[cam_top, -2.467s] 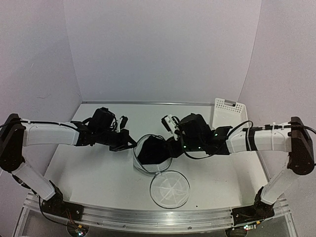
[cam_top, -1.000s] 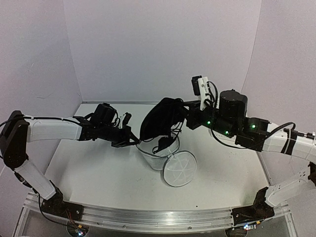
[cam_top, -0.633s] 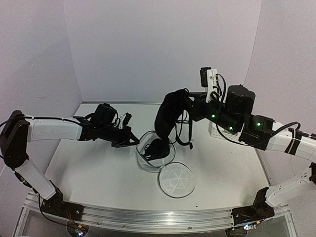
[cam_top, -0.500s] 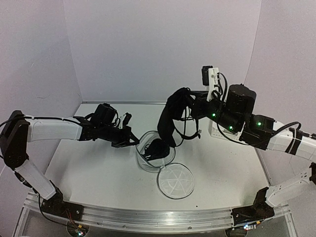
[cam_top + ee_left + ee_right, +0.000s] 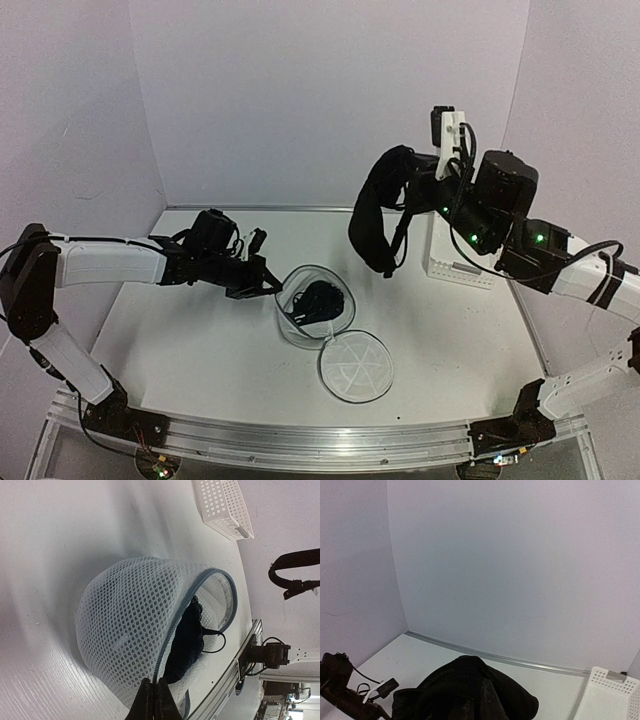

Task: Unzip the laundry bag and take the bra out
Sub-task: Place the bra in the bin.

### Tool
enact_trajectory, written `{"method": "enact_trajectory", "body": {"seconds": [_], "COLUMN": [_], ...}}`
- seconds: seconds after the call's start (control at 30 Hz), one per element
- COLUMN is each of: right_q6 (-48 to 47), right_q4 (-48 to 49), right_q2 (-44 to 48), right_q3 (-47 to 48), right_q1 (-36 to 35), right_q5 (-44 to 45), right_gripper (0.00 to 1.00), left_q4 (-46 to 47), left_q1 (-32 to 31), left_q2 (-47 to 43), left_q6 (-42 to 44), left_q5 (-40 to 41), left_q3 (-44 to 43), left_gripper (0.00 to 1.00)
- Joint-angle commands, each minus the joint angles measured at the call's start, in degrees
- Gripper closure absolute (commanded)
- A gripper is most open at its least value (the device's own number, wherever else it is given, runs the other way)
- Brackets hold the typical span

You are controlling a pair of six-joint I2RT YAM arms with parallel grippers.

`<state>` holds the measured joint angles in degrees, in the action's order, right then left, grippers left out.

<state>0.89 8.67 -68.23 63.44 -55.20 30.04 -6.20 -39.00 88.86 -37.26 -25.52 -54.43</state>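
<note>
The laundry bag [image 5: 300, 325] stands open at table centre, its round lid [image 5: 355, 367] lying flat in front. My left gripper [image 5: 265, 286] is shut on the bag's left rim; in the left wrist view its fingertips [image 5: 154, 701] pinch the mesh wall [image 5: 125, 630] by the zipper edge. My right gripper [image 5: 415, 188] is raised high to the right, shut on the black bra [image 5: 374, 215], which hangs free above the table. The bra [image 5: 465, 692] hides the right fingers in the right wrist view. Another dark fabric piece [image 5: 187, 637] with a thin strap lies inside the bag.
A white basket [image 5: 455, 262] with holes stands flat on the table at the back right, under the right arm; it also shows in the left wrist view [image 5: 222, 505] and the right wrist view [image 5: 607, 695]. Walls close in the table's back and sides.
My right gripper has risen and swung right with the bra, pulling it fully out of the bag. The lid has dropped flat on the table. The left gripper has stayed on the rim.
</note>
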Motion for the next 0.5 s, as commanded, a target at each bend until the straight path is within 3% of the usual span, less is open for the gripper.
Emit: {"method": "enact_trajectory", "body": {"seconds": [0.0, 0.47], "right_q6": [-9.9, -20.6], "right_q4": [2.2, 2.3], "right_q2": [-1.0, -7.5], "right_q3": [4.4, 8.7], "right_q1": [0.2, 10.9], "right_q5": [9.3, 19.4], "right_gripper": [1.00, 1.00], "left_q4": [0.3, -0.2], "left_q1": [-0.2, -0.2], "left_q2": [-0.7, -1.9], "left_q6": [1.6, 2.3], "left_q5": [-0.2, 0.1], "left_q3": [-1.9, -1.2], "left_gripper": [1.00, 1.00]}}
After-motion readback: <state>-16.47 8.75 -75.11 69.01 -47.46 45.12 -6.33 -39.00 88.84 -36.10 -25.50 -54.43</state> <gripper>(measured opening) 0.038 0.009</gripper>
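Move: The bra already hangs from my right hand, high above the table. The white bin lies about 19 cm ahead of this hand, 23 cm to its right and some 37 cm below. The laundry bag stands about 15 cm to this hand's left, 2 cm nearer my base and 35 cm below; its opened lid is roughly 12 cm back, 6 cm left and 40 cm below. From my left hand the bin is about 20 cm ahead, 45 cm right and 10 cm lower. Keeping my right fingers shut on the bra, I carry it away from the laundry bag towards the bin, going forward and to the right in equal parts, about 9 cm in all and speeding up, at nearly the same height. On the way the wrist swings clockwise some 25 degrees and rolls so that its left side dips. ##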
